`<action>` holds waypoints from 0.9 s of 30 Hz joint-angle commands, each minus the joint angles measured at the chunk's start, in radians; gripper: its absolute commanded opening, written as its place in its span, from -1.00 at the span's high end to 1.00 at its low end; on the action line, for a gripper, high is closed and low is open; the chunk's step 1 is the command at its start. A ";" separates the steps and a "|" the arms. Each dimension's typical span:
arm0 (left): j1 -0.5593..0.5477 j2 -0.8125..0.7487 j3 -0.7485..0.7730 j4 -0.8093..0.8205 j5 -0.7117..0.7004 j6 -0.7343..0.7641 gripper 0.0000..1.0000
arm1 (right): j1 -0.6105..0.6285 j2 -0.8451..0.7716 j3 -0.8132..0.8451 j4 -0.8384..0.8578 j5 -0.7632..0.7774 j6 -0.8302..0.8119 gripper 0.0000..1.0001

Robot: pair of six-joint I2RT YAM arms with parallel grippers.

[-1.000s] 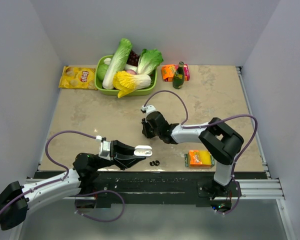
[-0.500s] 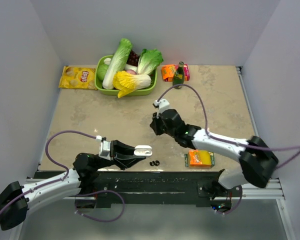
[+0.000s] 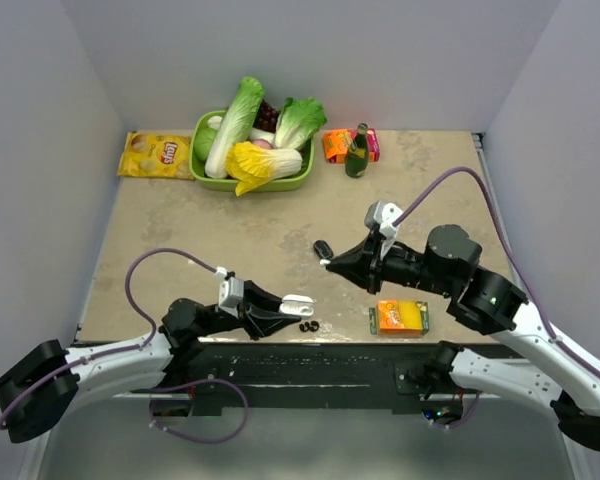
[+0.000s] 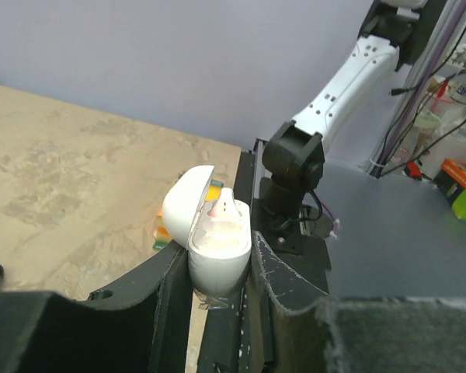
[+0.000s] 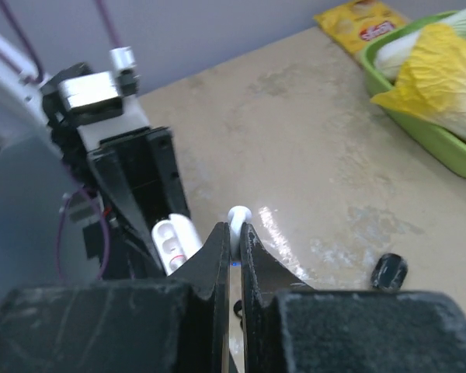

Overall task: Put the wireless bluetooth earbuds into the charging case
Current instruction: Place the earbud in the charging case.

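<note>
My left gripper (image 3: 283,307) is shut on an open white charging case (image 3: 296,300), held near the table's front edge. In the left wrist view the case (image 4: 216,249) sits between the fingers (image 4: 144,299), lid swung left, with one white earbud (image 4: 224,208) standing in it. My right gripper (image 3: 329,263) is shut on a second white earbud (image 5: 238,217), which pokes out past the fingertips (image 5: 217,247), up and right of the case (image 5: 175,239). Two black earbuds (image 3: 307,326) lie at the front edge. A small black case (image 3: 323,247) lies beside the right gripper and also shows in the right wrist view (image 5: 388,272).
A green basket (image 3: 201,176) of vegetables stands at the back, with a yellow chips bag (image 3: 155,155) to its left. A green bottle (image 3: 357,152) and orange packets (image 3: 336,146) are at the back right. An orange box (image 3: 400,317) lies near the front edge.
My right arm has swung right and risen well above the table, uncovering the small black case. My left gripper has stayed almost in place with the white case.
</note>
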 commanded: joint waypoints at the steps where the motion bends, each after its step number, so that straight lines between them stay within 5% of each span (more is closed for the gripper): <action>1: -0.003 0.052 0.015 0.069 0.116 0.014 1.00 | 0.091 0.024 0.094 -0.209 -0.178 -0.106 1.00; 9: -0.003 0.131 0.132 -0.033 0.248 0.068 1.00 | 0.222 0.055 0.091 -0.259 -0.175 -0.150 1.00; 27: -0.003 0.156 0.169 -0.045 0.276 0.082 1.00 | 0.292 0.150 0.040 -0.187 -0.172 -0.150 1.00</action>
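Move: The charging case, lid open in the left fingers, lies about 6 cm back from the right hand, which already holds the earbud, some 7 cm to its left and 11 cm lower. On the table some 33 cm below the right hand are the small black pieces, about 3 cm ahead and 5 cm left, and the sponge pack, about 5 cm ahead and 14 cm right. The case's middle is about 2 cm right of the left hand and 1 cm above it, level fore and aft. Still pinching the white earbud, the right hand brings it to the charging case, sweeping back about 10 cm, fast at first and then easing, while sinking 7 cm and drifting left; it swings some 25 degrees counter-clockwise and its fingertips dip. The left hand keeps its grip on the case, shifts a few centimetres back and right, first dipping and then rising slightly, and turns about 15 degrees clockwise. ##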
